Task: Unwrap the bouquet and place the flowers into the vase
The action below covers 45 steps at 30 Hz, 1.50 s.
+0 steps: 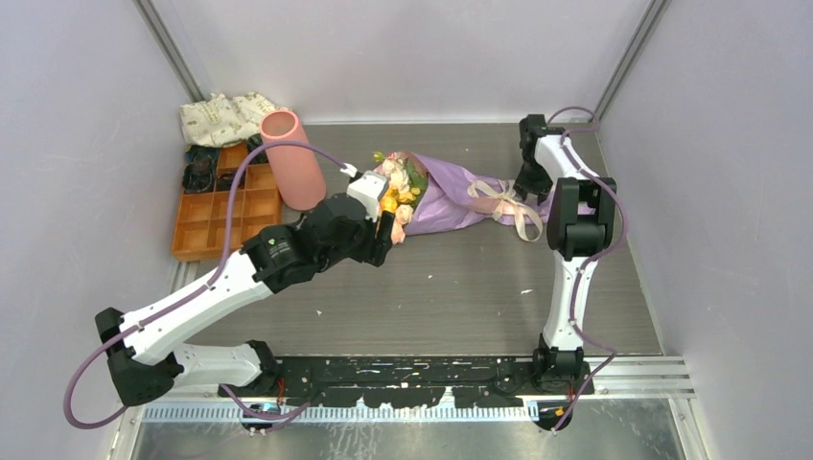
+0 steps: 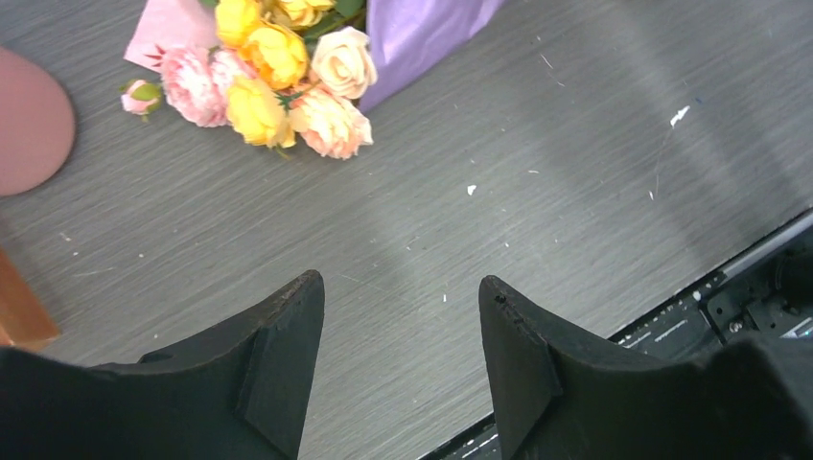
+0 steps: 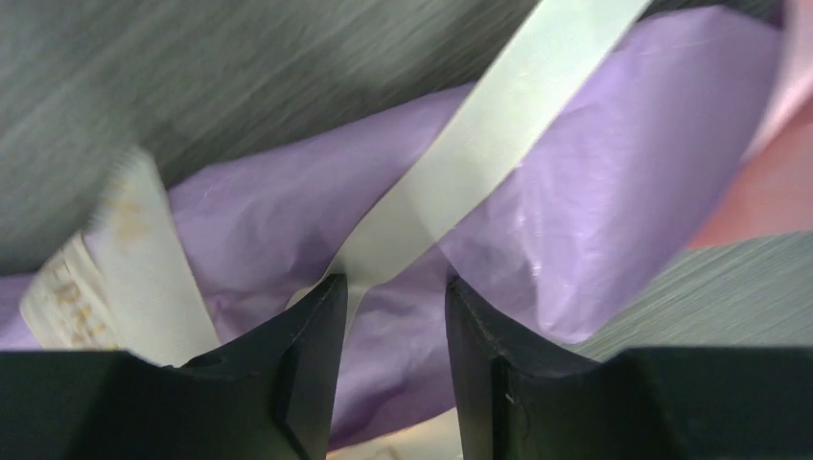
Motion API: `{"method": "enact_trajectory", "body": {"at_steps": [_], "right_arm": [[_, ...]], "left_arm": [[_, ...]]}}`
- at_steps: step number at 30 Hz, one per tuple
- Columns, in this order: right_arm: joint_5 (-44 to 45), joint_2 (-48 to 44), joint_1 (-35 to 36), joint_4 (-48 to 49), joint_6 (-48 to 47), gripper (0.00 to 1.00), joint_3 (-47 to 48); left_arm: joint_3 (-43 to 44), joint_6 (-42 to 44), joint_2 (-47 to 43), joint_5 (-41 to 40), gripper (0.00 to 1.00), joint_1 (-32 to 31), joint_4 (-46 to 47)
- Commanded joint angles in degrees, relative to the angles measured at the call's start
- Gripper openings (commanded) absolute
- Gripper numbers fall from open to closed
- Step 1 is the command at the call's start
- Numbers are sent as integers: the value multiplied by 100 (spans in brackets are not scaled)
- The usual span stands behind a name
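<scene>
The bouquet [image 1: 451, 196] lies on its side on the table, wrapped in purple paper [image 3: 594, 172], its flowers [image 1: 403, 187] pointing left. A cream ribbon [image 1: 508, 201] is tied round its narrow right end. The salmon-pink vase [image 1: 292, 158] stands upright just left of the flower heads. My left gripper [image 1: 388, 230] hovers in front of the flowers [image 2: 278, 77], open, with bare table between its fingers. My right gripper [image 1: 527, 192] is over the narrow end, open. The purple paper lies beneath its gap [image 3: 388, 283], and a ribbon strand [image 3: 499, 125] runs up from its left fingertip.
An orange compartment tray [image 1: 216, 206] sits at the far left beside the vase, with a folded patterned cloth [image 1: 225, 117] behind it. Grey walls close in the table on three sides. A black rail [image 1: 422, 369] runs along the near edge.
</scene>
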Motion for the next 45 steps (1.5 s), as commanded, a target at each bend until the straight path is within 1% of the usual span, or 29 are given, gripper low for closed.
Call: {"method": "enact_trajectory", "body": {"at_steps": [1, 4, 7, 10, 13, 18, 25, 27, 29, 33, 35, 38, 42, 44, 45], "right_arm": [[-237, -290, 106, 309, 107, 48, -297], [-371, -398, 130, 333, 98, 47, -688], [-555, -921, 292, 558, 118, 45, -1506], [-723, -1590, 748, 739, 254, 46, -2339], [-794, -2187, 1330, 667, 487, 46, -2883], [-1127, -2823, 2314, 590, 957, 49, -3322], [-1732, -3039, 3728, 969, 1711, 49, -3697], [-1695, -3063, 4054, 994, 1853, 49, -3650], [-1453, -3157, 4297, 787, 1891, 48, -3485], [-670, -3686, 4333, 329, 1862, 50, -3249], [-357, -4060, 4333, 160, 1837, 51, -3242], [-156, -4621, 4338, 144, 1795, 52, -3449], [-467, -5255, 4335, 694, 1602, 52, -4105], [-798, -5374, 4341, 849, 1508, 49, -4385], [-932, -5392, 4346, 940, 1456, 46, -4495]], "left_arm": [[268, -123, -6, -256, 61, -188, 408], [184, -159, -32, -278, 61, -228, 436], [111, -173, -79, -335, 61, -234, 440], [65, -181, -140, -372, 61, -240, 439], [35, -180, -183, -365, 62, -237, 433], [-186, -264, -345, -278, 62, -240, 465], [-609, -363, -733, -245, 62, -242, 500], [-710, -389, -880, -315, 62, -241, 487], [-832, -401, -1011, -354, 63, -238, 528], [-1220, -384, -1073, -226, 64, -237, 993], [-1364, -391, -920, -120, 64, -240, 1243], [-1407, -406, -538, -49, 64, -238, 1505], [-1419, -368, -6, -106, 63, -240, 1945], [-1417, -389, 208, -253, 63, -235, 2086], [-1413, -405, 307, -341, 63, -237, 2127]]}}
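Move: The bouquet's purple stem wrap, with a loose ribbon tail across it, lies right under the right fingers, some 3 cm below. The bow is about 9 cm to this hand's left and 1 cm farther out. The flower heads are roughly 39 cm left and level, and the pink stem end some 8 cm right and 3 cm nearer. From the left hand the wrap is about 24 cm ahead, 43 cm right and 24 cm down. The bouquet's wrapped stem is swept back and to the left by the right hand, which sinks some 2 cm onto the wrap, travels about 22 cm back and 28 cm left while turning 30 degrees counter-clockwise, then lifts clear by 11 cm. Its fingers stay half open. The left hand, fingers open, finally lowers about 6 cm beside the bow. ##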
